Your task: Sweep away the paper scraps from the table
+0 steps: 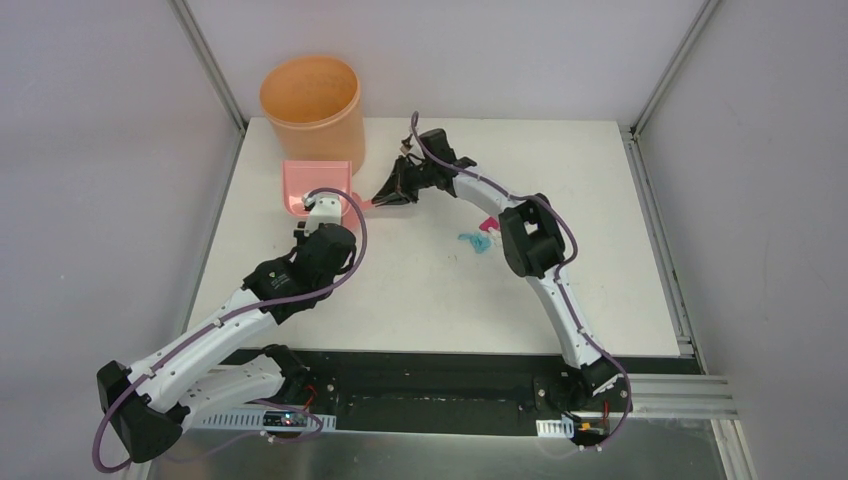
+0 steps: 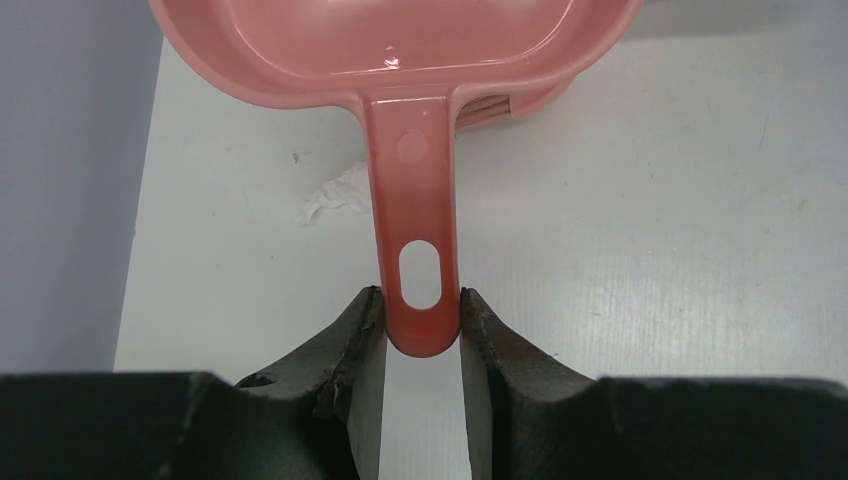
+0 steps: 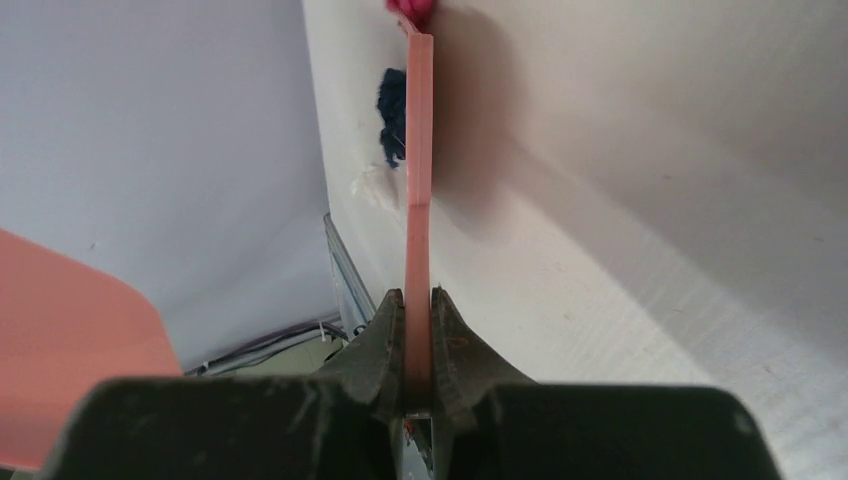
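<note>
My left gripper [image 2: 422,320] is shut on the end of the salmon-pink dustpan's handle [image 2: 415,225]. The dustpan [image 1: 318,183] is held up above the table's [image 1: 420,290] back left, next to the bucket. Just right of the pan, my right gripper [image 1: 395,190] [image 3: 418,300] is shut on the salmon-pink brush [image 3: 418,170], seen edge-on; its tip [image 1: 362,203] is beside the pan. Paper scraps: a light blue wad [image 1: 474,241] and a magenta wad [image 1: 490,228] lie by the right forearm. A white wad [image 2: 335,195] lies left of the handle. Dark [image 3: 392,115], white [image 3: 372,185] and magenta [image 3: 412,8] wads lie near the brush's far end.
An orange bucket [image 1: 310,98] stands at the back left corner behind the dustpan. Metal frame posts [image 1: 212,62] rise at the back corners, with grey walls around. The right arm's elbow [image 1: 528,240] hangs over mid-table.
</note>
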Motion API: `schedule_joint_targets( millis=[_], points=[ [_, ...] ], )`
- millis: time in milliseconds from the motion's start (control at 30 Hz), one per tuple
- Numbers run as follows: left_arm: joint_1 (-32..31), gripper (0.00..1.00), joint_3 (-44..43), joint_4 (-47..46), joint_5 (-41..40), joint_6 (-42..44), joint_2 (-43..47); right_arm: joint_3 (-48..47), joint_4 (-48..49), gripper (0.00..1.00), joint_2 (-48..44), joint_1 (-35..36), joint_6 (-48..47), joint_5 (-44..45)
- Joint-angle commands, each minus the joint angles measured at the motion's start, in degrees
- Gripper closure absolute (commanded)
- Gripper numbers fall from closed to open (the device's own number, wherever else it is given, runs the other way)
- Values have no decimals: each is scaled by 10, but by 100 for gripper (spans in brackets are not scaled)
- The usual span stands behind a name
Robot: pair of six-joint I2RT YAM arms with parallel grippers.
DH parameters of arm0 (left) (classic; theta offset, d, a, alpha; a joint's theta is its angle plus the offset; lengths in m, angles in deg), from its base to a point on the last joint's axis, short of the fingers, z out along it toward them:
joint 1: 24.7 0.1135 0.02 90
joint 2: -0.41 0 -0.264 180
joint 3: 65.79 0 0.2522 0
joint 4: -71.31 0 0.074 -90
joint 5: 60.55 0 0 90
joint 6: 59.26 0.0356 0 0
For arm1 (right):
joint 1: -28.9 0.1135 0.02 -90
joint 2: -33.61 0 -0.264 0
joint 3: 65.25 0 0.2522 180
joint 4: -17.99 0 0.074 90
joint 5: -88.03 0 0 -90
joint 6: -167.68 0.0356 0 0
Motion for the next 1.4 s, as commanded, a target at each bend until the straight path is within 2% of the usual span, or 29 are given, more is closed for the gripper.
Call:
schedule_joint_targets(
  millis=[0,100,233,433,567,667,767,900,1033,1133,1267,1367],
  points=[
    [6,100,-5,-28,12,13,-3,29,-69,100,-45,-4,4,81],
    [6,100,-8,-30,19,15,-10,91,-80,100,-90,-16,15,102],
    [6,100,-9,-36,33,19,-12,222,-88,100,-180,-37,1,114],
    [7,100,-13,-41,47,24,-12,393,-159,100,-393,-80,-129,158],
    [7,100,-11,-48,57,27,-8,447,-194,100,-528,-89,-218,168],
    [7,100,-12,-51,70,30,-14,445,-206,100,-569,-89,-234,170],
    [7,100,-17,-49,91,37,-32,443,-182,100,-570,-90,-247,184],
    [8,100,-28,-34,106,37,-62,415,-124,100,-493,-89,-228,129],
    [7,100,-28,-44,131,50,-71,276,-202,100,-351,-77,-260,109],
    [7,100,-28,-45,155,57,-76,224,-222,100,-293,-82,-250,112],
    [7,100,-27,-44,192,73,-80,252,-261,100,-311,-91,-246,177],
    [5,100,-36,-49,259,101,-76,297,-290,100,-364,-122,-256,214]
  ],
)
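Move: The right hand holds the brush, pointing left; the pink scrap at its bristle tips lies about 10 cm left of this hand, 5 cm farther out and 9 cm below. The dark blue scrap is roughly 3 cm left of the pink one and 6 cm nearer the robot. The raised dustpan hangs over them, its middle about 13 cm left and 5 cm ahead of the right hand at its height. The teal scrap lies some 24 cm right, 5 cm back. From the left hand, the pink scrap is about 20 cm ahead, 3 cm right, 18 cm down. The right hand keeps its grip and dips the brush about 3 cm under the raised dustpan, then sweeps right some 20 cm and back about 10, drawing the pink scrap out and lifting high clear of the table before coming forward, slightly left and about 12 cm down again towards that scrap, bristle end tipped some 20 degrees further down. Meanwhile the left hand, still pinching the dustpan handle, brings the dustpan about 5 cm right and 4 cm down, turning it clockwise and tipping its front down about 15 degrees. ##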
